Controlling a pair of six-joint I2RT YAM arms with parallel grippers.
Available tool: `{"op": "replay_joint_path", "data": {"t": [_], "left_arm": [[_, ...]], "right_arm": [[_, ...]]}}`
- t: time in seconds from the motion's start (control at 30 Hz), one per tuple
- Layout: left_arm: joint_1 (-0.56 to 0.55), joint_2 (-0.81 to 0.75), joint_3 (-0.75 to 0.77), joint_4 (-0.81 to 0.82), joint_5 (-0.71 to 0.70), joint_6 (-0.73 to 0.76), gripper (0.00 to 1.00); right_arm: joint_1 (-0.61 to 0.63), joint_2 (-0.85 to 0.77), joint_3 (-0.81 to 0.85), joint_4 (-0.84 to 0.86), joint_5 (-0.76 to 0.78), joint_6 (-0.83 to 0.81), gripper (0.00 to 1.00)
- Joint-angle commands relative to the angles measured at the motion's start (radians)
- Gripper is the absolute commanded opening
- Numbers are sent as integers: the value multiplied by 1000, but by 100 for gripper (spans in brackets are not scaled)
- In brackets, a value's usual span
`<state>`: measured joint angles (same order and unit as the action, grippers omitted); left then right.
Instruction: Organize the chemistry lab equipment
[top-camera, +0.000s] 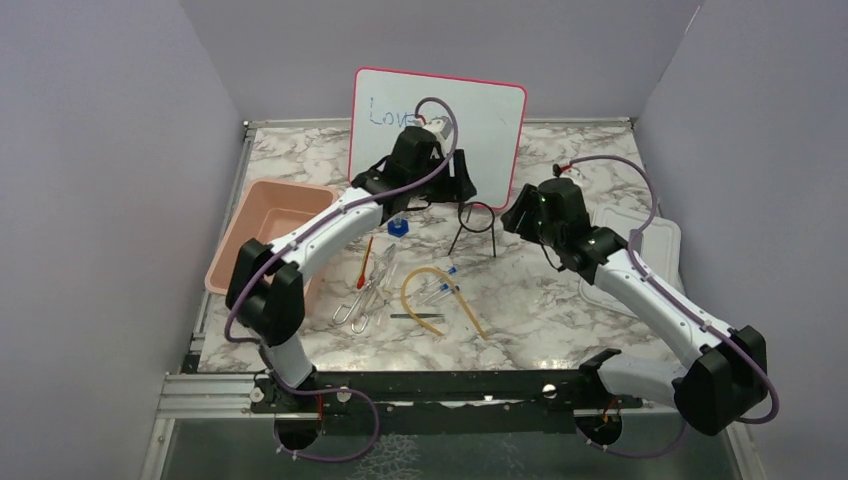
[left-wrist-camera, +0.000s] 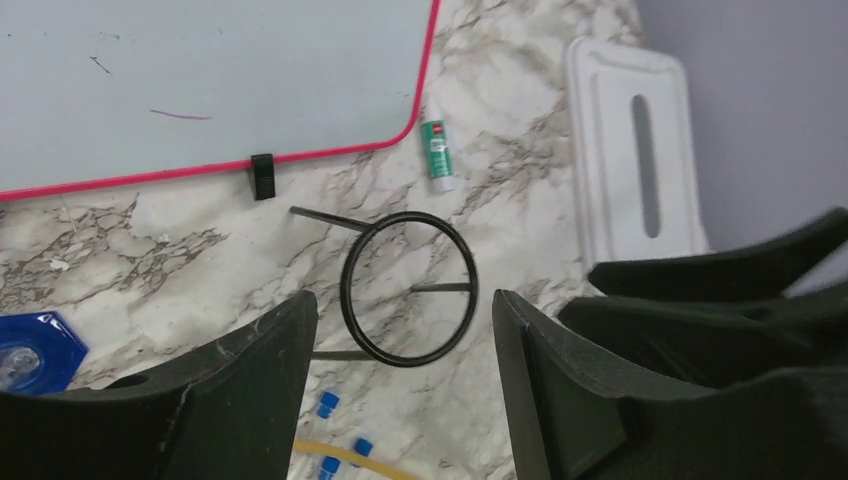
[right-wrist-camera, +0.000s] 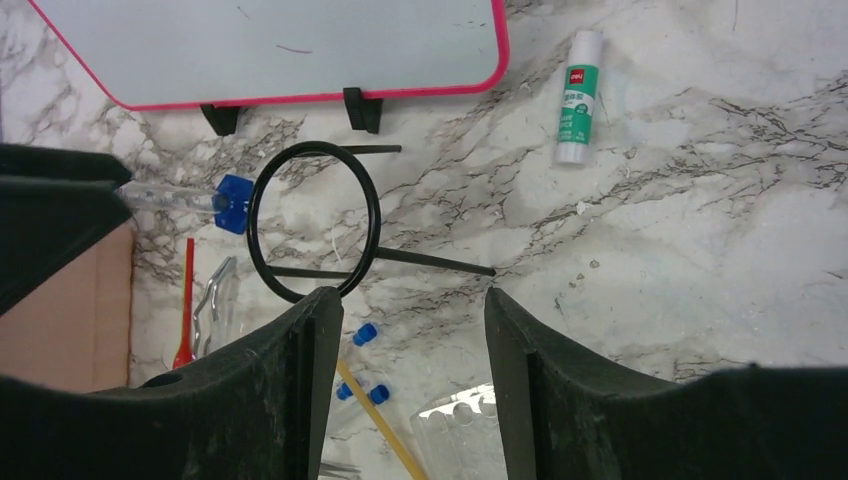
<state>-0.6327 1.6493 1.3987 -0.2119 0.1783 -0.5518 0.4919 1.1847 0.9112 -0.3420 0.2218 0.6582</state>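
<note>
The black wire ring tripod (top-camera: 478, 208) stands in front of the whiteboard, between my two grippers. My left gripper (top-camera: 458, 178) hovers above it, open, with the ring (left-wrist-camera: 345, 290) just beyond its fingertips (left-wrist-camera: 400, 300). My right gripper (top-camera: 515, 215) is also open and holds nothing; the ring (right-wrist-camera: 250, 215) lies left of its tips (right-wrist-camera: 408, 295). Nearer the arms lie the tan rubber tube (top-camera: 467, 310), metal tongs (top-camera: 365, 295), red-tipped spatula (top-camera: 365, 262), thin dark rod (top-camera: 418, 316), and blue-capped tubes (top-camera: 445, 285), and left of the tripod a clear measuring cylinder with a blue base (top-camera: 398, 227).
A pink-framed whiteboard (top-camera: 440, 110) stands at the back. The pink bin (top-camera: 270, 225) sits at the left, and its white lid (top-camera: 668, 240) lies at the right under my right arm. A green glue stick (right-wrist-camera: 577, 95) lies to the right of the tripod. Purple walls enclose the table.
</note>
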Motion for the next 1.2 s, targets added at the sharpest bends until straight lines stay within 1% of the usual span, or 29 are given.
{"op": "replay_joint_path", "data": {"t": [0.0,0.1,0.17,0.27,0.43,0.5,0.57,0.73,0.8,0.93,1.0,1.1,1.17], "left_arm": [[-2,158,183,-281,28,155,66],[-9,218,234,-320,71,184,64],[-25,259,275,-339,55,229,61],[-42,314,323,-344,51,364,54],[-67,362,391,-346,-53,601,50],[-69,383,414,-345,-52,673,49],[-71,404,429,-347,-20,732,48],[-76,431,451,-357,83,863,42],[-78,433,452,-363,99,909,40],[-77,439,470,-365,132,973,32],[-77,438,475,-370,141,991,23],[-77,428,488,-380,157,1003,2],[-76,412,504,-395,165,1009,0]], "right_arm": [[2,-60,-46,7,57,40,60],[2,-82,-101,27,25,53,60],[2,-94,-140,49,0,63,60],[3,-108,-174,54,-32,66,60],[2,-135,-202,38,-47,56,60],[2,-145,-208,36,-43,50,60],[2,-154,-214,36,-38,45,60],[2,-153,-212,28,-36,40,60],[2,-157,-208,18,-37,38,60],[2,-171,-208,9,-30,40,60],[2,-180,-202,-2,-22,41,60],[2,-197,-201,-14,-13,41,61],[2,-211,-200,-19,-8,42,60]]}}
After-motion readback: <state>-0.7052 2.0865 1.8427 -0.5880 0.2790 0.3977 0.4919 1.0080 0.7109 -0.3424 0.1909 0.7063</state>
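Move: The ring stand's black ring lies about 6 cm to the left hand's right, 1 cm back and some 10 cm below. The blue-based cylinder stands about 18 cm left of the ring and 2 cm farther out. The glue stick lies 10 cm right of the ring and 6 cm farther out. The blue-capped tubes lie 9 cm left of the ring and 11 cm nearer. From the right hand the ring is roughly 9 cm left, 3 cm ahead and 4 cm below. The left fingertips close from well open to almost shut and pinch the far-left part of the stand's ring. To get there the left hand sinks about 10 cm, slips a little right and forward, and swings clockwise some 40 degrees while its left side rolls up. The right hand, still open and empty, backs off from the ring about 4 cm and sinks some 3 cm. ##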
